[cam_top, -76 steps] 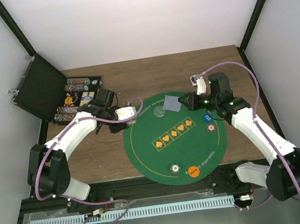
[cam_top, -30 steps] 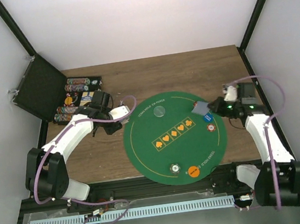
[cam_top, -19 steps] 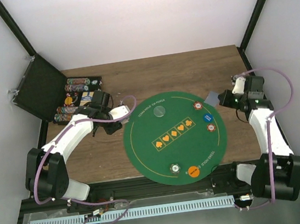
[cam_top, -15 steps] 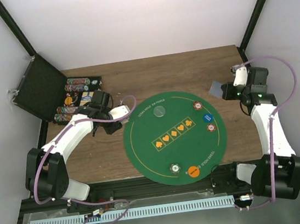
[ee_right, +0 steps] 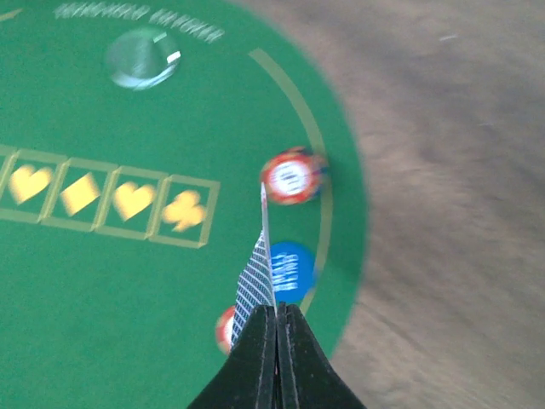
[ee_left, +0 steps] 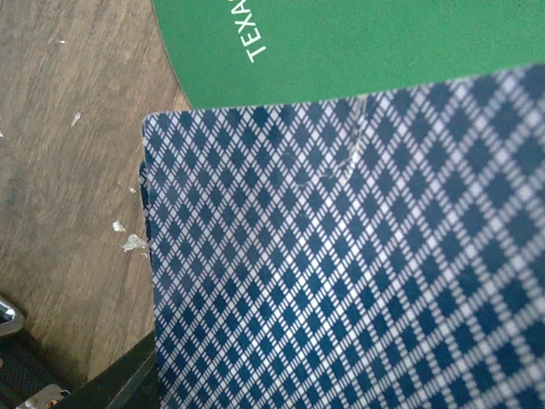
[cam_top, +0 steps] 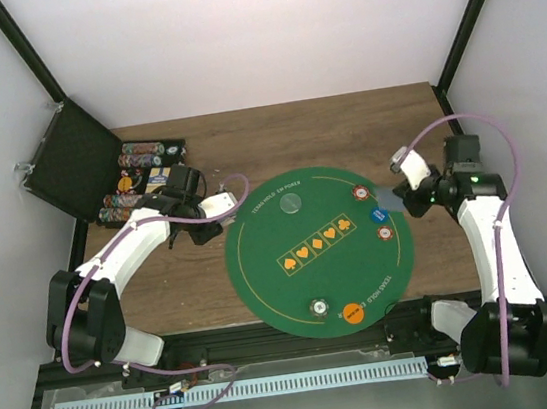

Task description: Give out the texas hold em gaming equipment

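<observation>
A round green poker mat [cam_top: 285, 294] lies mid-table. On it sit a pale clear token [cam_top: 291, 202], a red-and-white token [cam_top: 361, 192], a blue token [cam_top: 379, 215], another red-and-white one [cam_top: 385, 232], an orange one [cam_top: 351, 312] and a pale-centred one [cam_top: 318, 307]. My right gripper [cam_top: 404, 197] is shut on one playing card [ee_right: 255, 285], held edge-on above the blue token [ee_right: 289, 271]. My left gripper [cam_top: 208, 228] hovers at the mat's left edge, shut on a stack of diamond-backed cards [ee_left: 341, 256] that hides its fingers.
An open black case [cam_top: 71, 162] with rows of chips [cam_top: 139, 177] stands at the back left on the wooden table [cam_top: 274, 134]. The mat carries a printed row of orange suit boxes [cam_top: 320, 237]. Black frame posts run along both sides.
My right gripper carried its card off the mat's top, out past the right edge, then swung back to the rim by the blue token. The left arm shifted slightly left, then held still.
</observation>
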### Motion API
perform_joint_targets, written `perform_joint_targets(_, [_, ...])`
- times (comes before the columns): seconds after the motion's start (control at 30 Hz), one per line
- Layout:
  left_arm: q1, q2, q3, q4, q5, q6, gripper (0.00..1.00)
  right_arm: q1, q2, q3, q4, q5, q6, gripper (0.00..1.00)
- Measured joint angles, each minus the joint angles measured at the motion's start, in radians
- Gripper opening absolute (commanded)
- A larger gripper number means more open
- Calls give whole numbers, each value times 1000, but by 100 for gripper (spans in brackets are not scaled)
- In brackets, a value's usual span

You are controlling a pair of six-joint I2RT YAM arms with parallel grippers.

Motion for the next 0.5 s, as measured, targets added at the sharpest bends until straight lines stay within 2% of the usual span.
perform_joint_targets(0.27, [0,0,3,-6,0,3,52,130,0,-135,-177,-37,-208,1])
perform_joint_targets(0.5, [0,0,8,-11,1,5,52,138,31,-199,-151,40,-287,1])
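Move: The right hand, pinching a playing card, is heading for the open felt about 10 cm back and 5 cm to its left, roughly 20 cm below. At that same table depth, the single red chip lies some 6 cm back and 2 cm left, the small blind disc 2 cm back and 3 cm left, and the chip stack 4 cm ahead and 7 cm left. From the left hand, that felt spot is about 40 cm right, 10 cm back and 10 cm below. Keeping the card pinched in its shut fingers, the right hand swoops down about 9 cm and back about 7, and at first also some 4–5 cm left, towards the open felt behind the single red chip. On the way the wrist turns counter-clockwise some 20 degrees and tips the fingers more steeply down; the backward travel eases off while the sinking goes on. The left hand keeps its hold on its cards, staying in place. ##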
